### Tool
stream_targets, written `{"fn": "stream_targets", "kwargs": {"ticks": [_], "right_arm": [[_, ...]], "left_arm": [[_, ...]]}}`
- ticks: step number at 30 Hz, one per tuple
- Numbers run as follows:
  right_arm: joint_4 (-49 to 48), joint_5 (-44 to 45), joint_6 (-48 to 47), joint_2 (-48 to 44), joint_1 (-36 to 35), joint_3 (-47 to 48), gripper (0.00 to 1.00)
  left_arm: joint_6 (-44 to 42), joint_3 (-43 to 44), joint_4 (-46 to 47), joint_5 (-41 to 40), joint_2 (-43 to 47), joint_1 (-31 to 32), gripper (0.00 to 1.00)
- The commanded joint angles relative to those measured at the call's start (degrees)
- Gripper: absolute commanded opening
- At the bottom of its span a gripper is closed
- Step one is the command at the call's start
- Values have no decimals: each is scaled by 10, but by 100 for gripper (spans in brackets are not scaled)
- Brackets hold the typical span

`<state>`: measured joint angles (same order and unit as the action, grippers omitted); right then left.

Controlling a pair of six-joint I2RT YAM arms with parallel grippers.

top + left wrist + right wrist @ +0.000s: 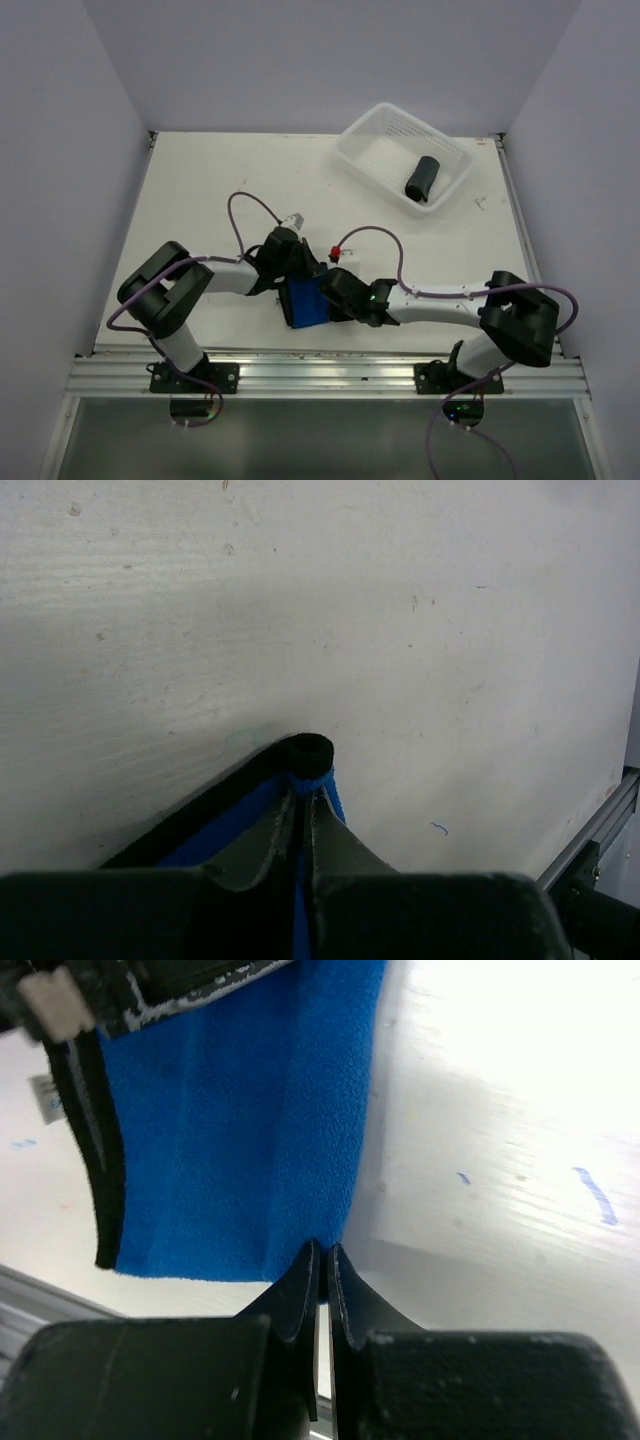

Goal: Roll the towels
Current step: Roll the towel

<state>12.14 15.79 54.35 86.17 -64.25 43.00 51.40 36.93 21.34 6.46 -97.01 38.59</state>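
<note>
The bright blue towel (305, 303) with black edging lies near the table's front edge, between both arms. My left gripper (298, 266) is shut on the blue towel's far corner; in the left wrist view the jaws (303, 792) pinch blue cloth just behind a black edging fold (306, 752). My right gripper (336, 300) is at the blue towel's right side. In the right wrist view the right gripper (326, 1250) has its jaws pressed together on the near right corner of the blue towel (240, 1140). A dark rolled towel (422, 178) lies in the basket.
The white perforated basket (352, 158) stands at the back right of the table. A metal rail (330, 375) runs along the front edge, close below the blue towel. White walls enclose the table on three sides. Purple cables loop above both arms.
</note>
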Motion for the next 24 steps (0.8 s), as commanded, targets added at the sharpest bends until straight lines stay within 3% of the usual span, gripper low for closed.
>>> {"fn": "stream_targets", "kwargs": {"ticks": [1,7,10,14,20,24], "right_arm": [[205,86,-77,2,-46,70,0],[291,141,-106,72,-99,146,0],[310,178,-101,107,-119,164,0],[337,213,-91,138,-134,184,0],[354,253,-77,139,-152,203,0],[377,287,-72,150,-169,219,0]], "left_arm": [[-45,16,-98,-36,2,-27,0],[-50,16,-105,-31,1,-33,0],[-54,17,-121,-32,20,-38,9],[-67,23,-156,-47,67,-47,28],[-74,27,-195,-60,126,-58,37],[-78,54,-213,-25,148,-62,40]]}}
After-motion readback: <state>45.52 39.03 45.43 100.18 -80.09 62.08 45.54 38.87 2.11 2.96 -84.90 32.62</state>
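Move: The left fingers hold the blue towel's far right corner, the towel's middle about 7 cm back, 2 cm left and 1 cm below. The right fingers pinch its near right edge; from there the towel's middle lies some 4 cm ahead and 6 cm left, 2 cm down, and its black left edge about 4 cm ahead and 12 cm left. Left hand releases the towel, going 6 cm left and up; right, still pinching, twists 40 degrees, moving left-back. ##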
